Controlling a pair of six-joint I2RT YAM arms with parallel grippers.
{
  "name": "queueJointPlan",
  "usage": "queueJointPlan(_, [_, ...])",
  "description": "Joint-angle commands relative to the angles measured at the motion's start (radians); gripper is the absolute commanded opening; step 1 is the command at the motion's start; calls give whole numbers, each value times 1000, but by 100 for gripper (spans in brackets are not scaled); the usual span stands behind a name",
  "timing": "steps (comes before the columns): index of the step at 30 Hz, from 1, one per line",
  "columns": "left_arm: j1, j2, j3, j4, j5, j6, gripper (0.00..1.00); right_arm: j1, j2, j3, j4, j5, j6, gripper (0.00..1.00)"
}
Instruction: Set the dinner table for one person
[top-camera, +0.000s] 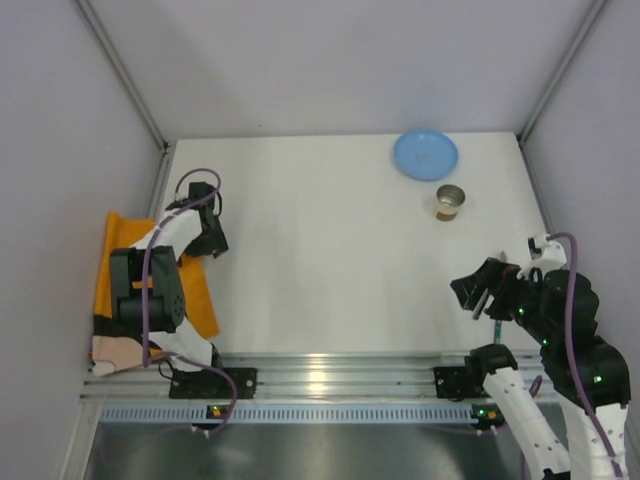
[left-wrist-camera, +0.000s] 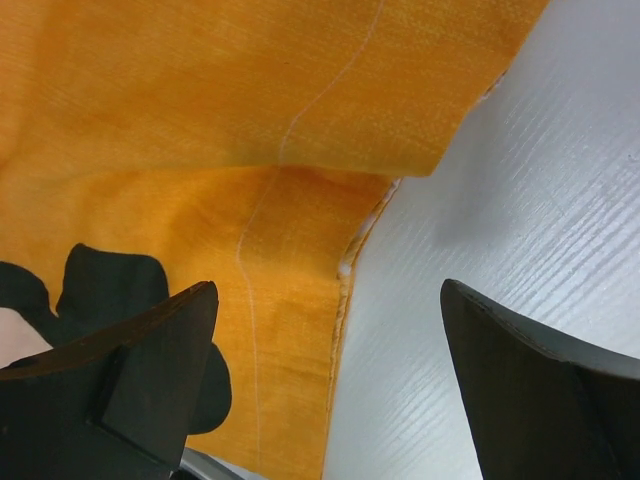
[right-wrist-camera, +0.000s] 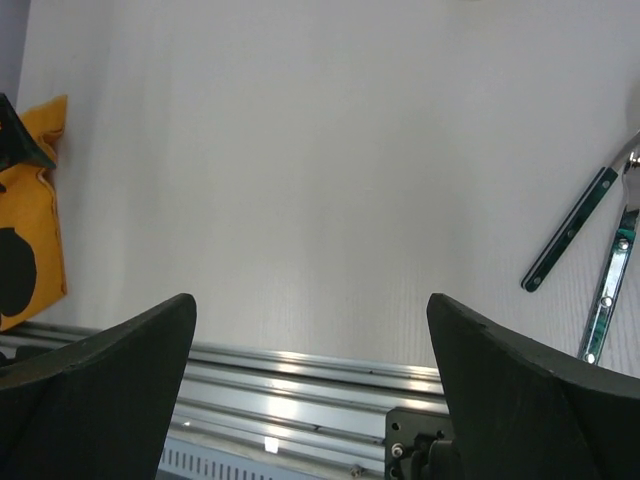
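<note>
The dinner table (top-camera: 330, 260) is a plain white top. An orange placemat (top-camera: 115, 260) with black cartoon patches lies crumpled at its left edge, one flap folded over itself (left-wrist-camera: 200, 100). My left gripper (top-camera: 212, 245) hovers open just above the placemat's right hem (left-wrist-camera: 345, 300), one finger over the cloth and the other over bare table. At the near right my right gripper (top-camera: 475, 292) is open and empty, high over the table (right-wrist-camera: 300, 150). Two green-handled pieces of cutlery (right-wrist-camera: 566, 233) lie beside it. A blue plate (top-camera: 425, 155) and a small cup (top-camera: 450, 202) stand at the far right.
A metal rail (top-camera: 320, 375) runs along the near edge of the table and carries both arm bases. Grey walls with slanted frame posts close in the left, right and far sides. The placemat's left part hangs past the table's edge.
</note>
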Motion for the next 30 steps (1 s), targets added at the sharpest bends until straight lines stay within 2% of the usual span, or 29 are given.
queueJointPlan(1, [8,50,9,66,23,20,98,8,32,-8,4,21,1,100])
queueJointPlan(8, [23,135,60,85,-11,38,98,9,78,-56,57,26,22,100])
queueJointPlan(11, [36,182,94,82,-17,41,91,8,101,-77,85,26,35,100])
queueJointPlan(15, [48,242,132,77,-4,47,67,8,126,-100,120,28,41,100])
queueJointPlan(18, [54,264,157,77,-4,54,55,8,147,-106,139,31,39,100])
queueJointPlan(19, [56,267,169,76,-1,55,46,8,152,-106,142,31,41,100])
queueJointPlan(21, [57,278,181,74,15,61,36,8,164,-108,151,31,39,100])
queueJointPlan(24, [57,293,221,42,58,54,1,9,169,-113,159,28,41,100])
queueJointPlan(30, [54,270,204,13,193,5,0,9,152,-125,157,18,27,100])
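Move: The napkin's overlapping fold at its right-hand edge lies about 5 cm ahead of the left hand, some 1 cm to its left and 5 cm below; bare table shows to the right, with no other thing close by. For the right hand, high over the open table, that fold is far off: roughly 62 cm to its left, 23 cm ahead and 24 cm lower. Down first, about 3 cm, then forward some 5 cm low along the table with a little more sinking, the left hand runs its open fingers up to the napkin's fold. They close fully on the way and pinch the cloth's edge at the fingertips. The right hand, wide open and touching nothing, moves about 4 cm forward and 4.5 cm down, tipping some 10 degrees further down. ##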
